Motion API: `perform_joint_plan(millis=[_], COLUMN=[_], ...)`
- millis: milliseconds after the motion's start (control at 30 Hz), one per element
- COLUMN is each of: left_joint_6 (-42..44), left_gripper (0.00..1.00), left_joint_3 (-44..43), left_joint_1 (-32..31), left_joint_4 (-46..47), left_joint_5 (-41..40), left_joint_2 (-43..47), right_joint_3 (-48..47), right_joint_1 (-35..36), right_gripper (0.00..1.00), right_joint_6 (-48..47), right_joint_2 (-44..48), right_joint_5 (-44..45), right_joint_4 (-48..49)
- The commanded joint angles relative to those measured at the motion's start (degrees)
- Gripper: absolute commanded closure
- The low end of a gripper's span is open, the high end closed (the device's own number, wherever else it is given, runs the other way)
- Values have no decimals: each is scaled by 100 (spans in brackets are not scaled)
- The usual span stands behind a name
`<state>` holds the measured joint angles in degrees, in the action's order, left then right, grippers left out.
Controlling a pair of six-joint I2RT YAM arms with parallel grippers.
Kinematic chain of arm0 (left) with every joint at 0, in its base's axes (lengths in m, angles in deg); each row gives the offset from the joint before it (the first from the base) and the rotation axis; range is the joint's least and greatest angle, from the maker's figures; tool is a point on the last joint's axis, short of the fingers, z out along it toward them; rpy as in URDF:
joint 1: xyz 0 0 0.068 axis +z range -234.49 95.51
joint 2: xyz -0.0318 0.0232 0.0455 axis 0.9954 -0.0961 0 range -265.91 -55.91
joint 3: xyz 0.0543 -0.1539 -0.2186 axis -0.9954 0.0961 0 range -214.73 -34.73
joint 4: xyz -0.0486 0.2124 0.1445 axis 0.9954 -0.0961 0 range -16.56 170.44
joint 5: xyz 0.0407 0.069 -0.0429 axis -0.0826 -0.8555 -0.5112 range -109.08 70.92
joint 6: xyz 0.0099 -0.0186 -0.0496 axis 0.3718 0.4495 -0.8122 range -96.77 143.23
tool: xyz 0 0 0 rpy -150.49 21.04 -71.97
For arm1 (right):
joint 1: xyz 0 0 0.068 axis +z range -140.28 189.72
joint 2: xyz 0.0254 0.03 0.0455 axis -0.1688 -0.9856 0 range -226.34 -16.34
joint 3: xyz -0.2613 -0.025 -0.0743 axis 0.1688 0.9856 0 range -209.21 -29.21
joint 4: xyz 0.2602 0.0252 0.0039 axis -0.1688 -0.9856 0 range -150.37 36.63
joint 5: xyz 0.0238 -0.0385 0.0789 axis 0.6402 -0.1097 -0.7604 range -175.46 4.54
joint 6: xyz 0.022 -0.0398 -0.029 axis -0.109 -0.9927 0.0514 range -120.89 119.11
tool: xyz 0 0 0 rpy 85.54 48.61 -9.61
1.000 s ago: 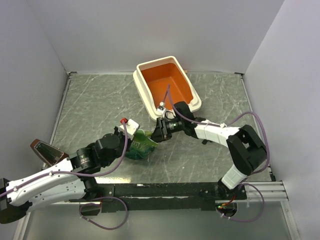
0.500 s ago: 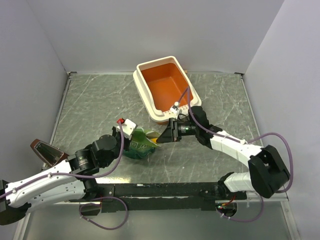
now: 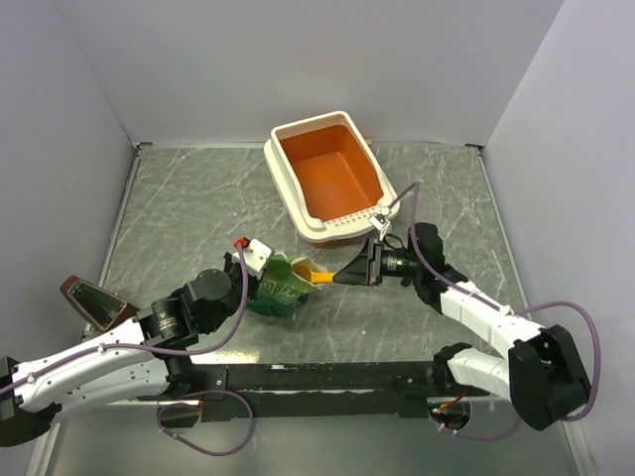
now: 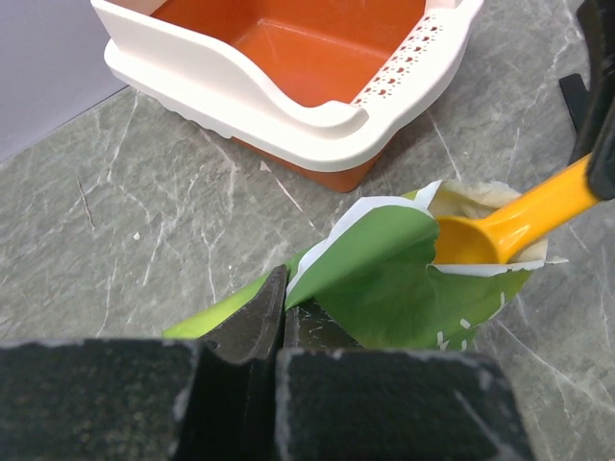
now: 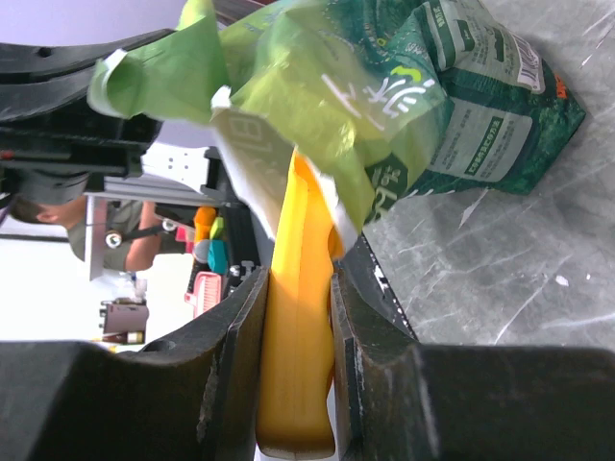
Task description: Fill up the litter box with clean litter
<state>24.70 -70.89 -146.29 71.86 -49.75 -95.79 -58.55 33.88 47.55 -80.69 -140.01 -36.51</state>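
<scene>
The litter box (image 3: 288, 188) stands at the back centre, cream rim around a bare orange inside; the left wrist view shows its holed short edge (image 4: 404, 67) facing the bag. A green crinkly bag (image 3: 281, 290) lies on the table in front of it. My left gripper (image 3: 264, 268) is shut on the bag's torn top edge (image 4: 317, 264). My right gripper (image 3: 361, 268) is shut on the handle of an orange-yellow scoop (image 3: 317, 272), whose bowl (image 4: 466, 240) sits in the bag's mouth. The clean litter is hidden inside the bag (image 5: 452, 96); a few white grains cling to the bag's outside.
White walls close in the grey marbled table (image 3: 189, 208) on three sides. A dark red object (image 3: 91, 300) sits at the left edge by my left arm. The black base rail (image 3: 327, 377) runs along the near edge.
My right gripper has slid to the right, away from the bag, and more of the scoop now shows outside it. The arm's elbow swung right. The left gripper kept its hold.
</scene>
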Motion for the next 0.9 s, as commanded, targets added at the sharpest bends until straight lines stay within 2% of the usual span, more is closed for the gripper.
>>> perform_joint_plan(millis=[0,333,567,767,867], left_joint_6=[54,99,90,20,-7], left_gripper=[99,99,99,99,99], left_joint_3=[48,197,347,241,250], left_joint_1=[-16,-16,-16,-25,-25], left_joint_4=[497,814,1341,1385,1517], left_joint_5=[150,623,1020,1204,1301], left_joint_2=[50,-160,-353,-960,-1136], right_joint_3=[271,666,1167,1308,1265], right_joint_1=[-298,-974,-1431,-1485,-1485], right_gripper=[100,100,100,100,100], right_joint_6=[323,525,947,1255,1238], right_joint_2=[415,942,1109,1197,1294], right_joint_5=[-680,-1023,-1348,-1489,-1498], right_joint_4=[440,396,1020,1433,1303])
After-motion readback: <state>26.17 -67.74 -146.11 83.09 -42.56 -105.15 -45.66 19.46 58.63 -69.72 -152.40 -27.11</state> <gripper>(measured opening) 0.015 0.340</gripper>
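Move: My right hand already holds the orange scoop by its handle, with the scoop's head in the bag mouth about 9 cm to the left, 1 cm ahead and 2 cm below. The litter box stands some 27 cm ahead, 3 cm left and 12 cm lower; a black clip lies roughly 17 cm right, 3 cm ahead and 18 cm lower. From my left hand, pinching the bag's rim, the bag mouth is about 8 cm right and 1 cm back, 2 cm lower. I draw the scoop about 5 cm to the right and slightly back with my right hand, keeping my grip and tipping its head up by some 10 degrees so the bowl carries its load. My left hand keeps the bag rim pinched and follows a little later, right about 5 cm, then down 3 cm as well, turning slightly clockwise. ##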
